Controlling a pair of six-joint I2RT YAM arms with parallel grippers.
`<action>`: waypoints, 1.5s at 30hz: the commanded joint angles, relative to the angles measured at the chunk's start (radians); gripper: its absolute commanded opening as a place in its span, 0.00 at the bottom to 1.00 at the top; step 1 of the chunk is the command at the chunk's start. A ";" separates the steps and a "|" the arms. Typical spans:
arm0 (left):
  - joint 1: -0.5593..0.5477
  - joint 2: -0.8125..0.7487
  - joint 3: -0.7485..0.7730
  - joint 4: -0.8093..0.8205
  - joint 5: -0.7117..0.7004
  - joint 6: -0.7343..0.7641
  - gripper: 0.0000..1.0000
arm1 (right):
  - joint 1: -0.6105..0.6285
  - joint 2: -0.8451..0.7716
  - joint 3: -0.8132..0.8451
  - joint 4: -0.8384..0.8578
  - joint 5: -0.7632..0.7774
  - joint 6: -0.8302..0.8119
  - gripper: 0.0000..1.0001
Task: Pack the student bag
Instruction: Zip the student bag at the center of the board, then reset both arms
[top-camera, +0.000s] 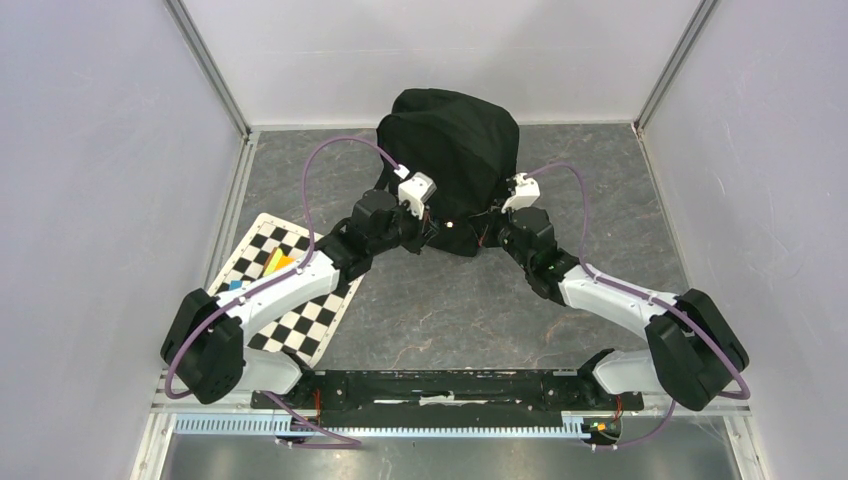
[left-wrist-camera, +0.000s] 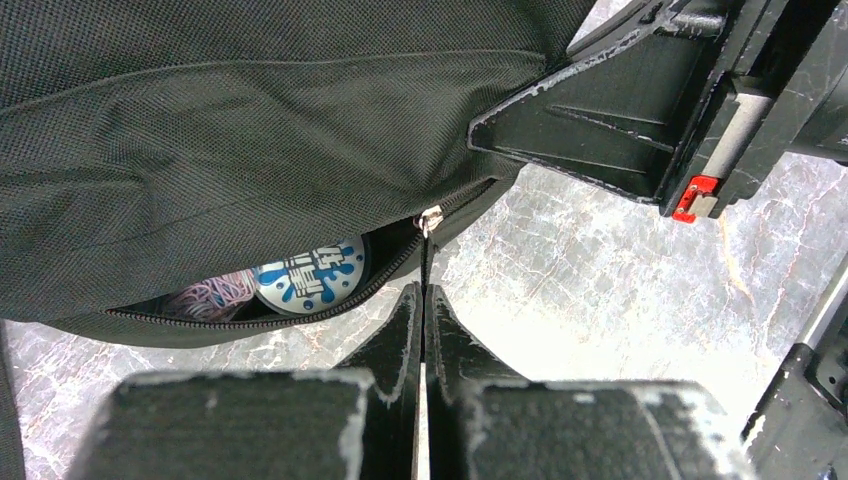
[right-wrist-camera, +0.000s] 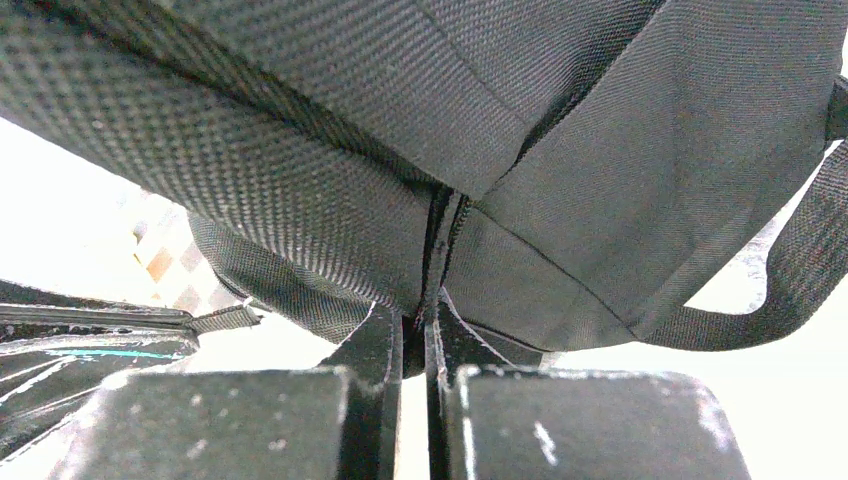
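Observation:
The student bag (top-camera: 455, 140), a large black backpack, lies at the back middle of the table. Both grippers meet at its near edge. My left gripper (left-wrist-camera: 425, 292) is shut on the thin black zipper pull (left-wrist-camera: 426, 258) that hangs from the metal slider (left-wrist-camera: 431, 218). The zipper is partly undone. In the gap show a round blue-and-white disc (left-wrist-camera: 308, 275) and a tangle of coloured bands (left-wrist-camera: 212, 294). My right gripper (right-wrist-camera: 418, 315) is shut on a fold of the bag's fabric (right-wrist-camera: 440, 250) at a seam. A shoulder strap (right-wrist-camera: 790, 270) hangs at the right.
A checkerboard mat (top-camera: 300, 320) with small coloured blocks (top-camera: 275, 262) lies at the left, under my left arm. Grey walls close in the marbled table (top-camera: 440, 310) on three sides. The right arm's gripper body (left-wrist-camera: 620, 110) sits close above the zipper slider.

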 joint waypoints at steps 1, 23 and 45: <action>0.012 -0.046 0.010 -0.023 -0.074 -0.007 0.02 | -0.035 -0.038 -0.020 0.037 0.137 -0.054 0.00; 0.165 -0.086 -0.278 0.320 -0.464 -0.113 0.02 | -0.035 -0.103 -0.037 0.011 0.231 -0.097 0.00; 0.307 -0.255 -0.244 0.164 -0.275 -0.268 1.00 | -0.036 -0.205 0.025 -0.063 -0.029 -0.503 0.96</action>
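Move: The left fingers still pinch the pull tab, its slider about 2 cm ahead and 2 cm right. The open zip runs to its left end, some 6 cm ahead, 12 cm left and 4 cm below the hand. Inside the gap sit the blue-lidded can, about 4 cm ahead, 3 cm left, 6 cm down, and the pink cord, about 6 cm ahead, 7 cm left, as deep. The right hand grips the bag's fold; from it the slider lies some 6 cm left and 3 cm ahead, about level. The left hand keeps its pinch on the pull tab and draws it left, forward and a little down along the pocket zip towards its left end, about 14 cm in all and turning some 30 degrees counter-clockwise, while the right hand keeps its grip on the fold and eases about 2.5 cm to the right against that pull. After a brief halt there, both grippers open and let go almost together, the left wide and the right most of the way, each starting up by about a centimetre as the right wrist rolls its left side down. ##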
